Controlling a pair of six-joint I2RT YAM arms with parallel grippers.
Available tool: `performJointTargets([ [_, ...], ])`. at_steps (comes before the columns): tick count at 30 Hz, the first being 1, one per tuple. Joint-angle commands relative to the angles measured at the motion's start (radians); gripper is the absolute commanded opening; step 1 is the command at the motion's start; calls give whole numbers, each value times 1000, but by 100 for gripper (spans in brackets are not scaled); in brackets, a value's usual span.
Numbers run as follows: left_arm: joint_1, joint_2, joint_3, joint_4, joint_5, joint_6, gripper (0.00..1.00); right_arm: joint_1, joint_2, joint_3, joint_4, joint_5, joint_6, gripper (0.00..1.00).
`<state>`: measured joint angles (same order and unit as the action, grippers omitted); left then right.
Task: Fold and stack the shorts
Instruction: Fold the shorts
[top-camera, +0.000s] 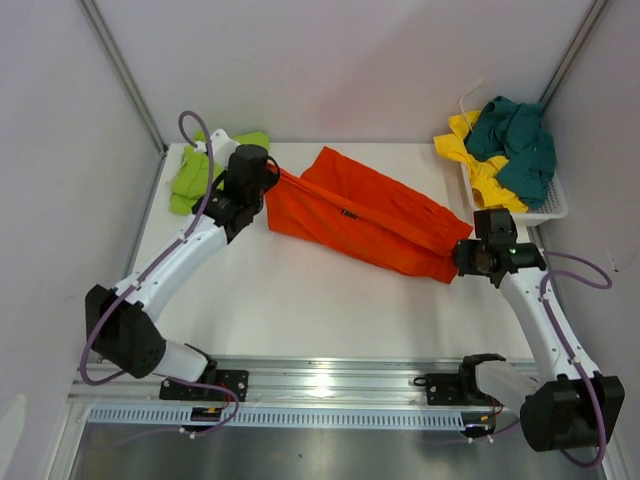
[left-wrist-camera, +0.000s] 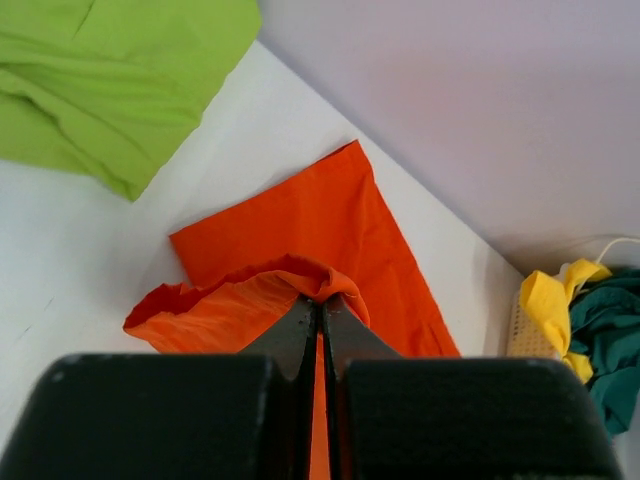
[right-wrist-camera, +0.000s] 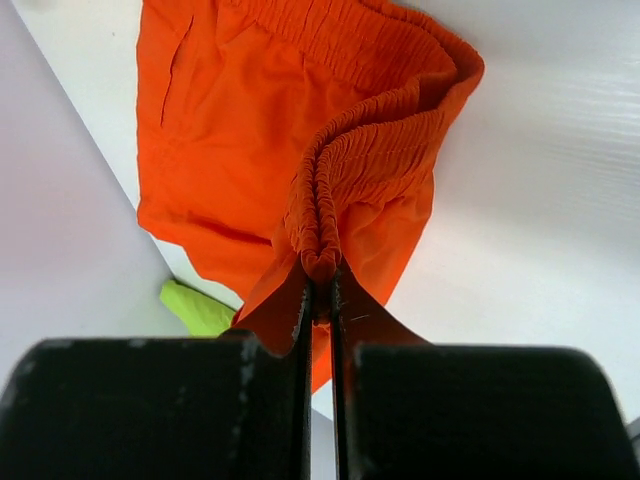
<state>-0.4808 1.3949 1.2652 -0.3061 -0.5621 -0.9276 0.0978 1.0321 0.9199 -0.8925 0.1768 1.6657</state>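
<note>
The orange shorts (top-camera: 365, 215) hang stretched between both arms above the middle of the table. My left gripper (top-camera: 272, 180) is shut on a hem edge of them (left-wrist-camera: 320, 288). At the right, my right gripper (top-camera: 458, 258) is shut on their gathered elastic waistband (right-wrist-camera: 322, 262). A lime green pair (top-camera: 190, 178) lies folded at the far left corner, just beyond the left arm; it fills the top left of the left wrist view (left-wrist-camera: 110, 80). Yellow shorts (top-camera: 478, 160) and dark teal shorts (top-camera: 520, 145) sit piled in the basket at the far right.
A white mesh basket (top-camera: 550, 210) stands at the table's far right corner, close to my right gripper. Grey walls enclose the table on three sides. An aluminium rail (top-camera: 330, 385) carrying the arm bases runs along the near edge.
</note>
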Motion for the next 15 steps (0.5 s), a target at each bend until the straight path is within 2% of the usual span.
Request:
performJointTargets([
  [1,31,62,89,105,-47,58,0,-24,40,-13,41,7,52,0],
  [15,31,332,258,234,-22,99,0,-89,220,-36,207,-20,103,0],
])
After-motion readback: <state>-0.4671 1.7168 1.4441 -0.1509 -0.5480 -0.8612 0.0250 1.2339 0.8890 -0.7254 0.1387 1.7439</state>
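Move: Both hands already hold the near edge of the red shorts, raised above the table. For the left hand, the shorts' far leg corner lies about 25 cm ahead, 9 cm right and 25 cm below; the folded green shorts are roughly 17 cm ahead and 19 cm left. From the right hand, the far waistband corner is some 14 cm ahead, 8 cm right and 14 cm down, and the basket of clothes about 20 cm ahead and 19 cm right. Forward and somewhat to the right, the left hand carries its pinched end of the red shorts about 8 cm towards the far leg corner, level at first, then sinking some 3 cm. The right hand keeps its pinch on the waistband and goes down and forward in equal parts, about 4 cm each, towards the far waistband corner, turning slightly clockwise. ##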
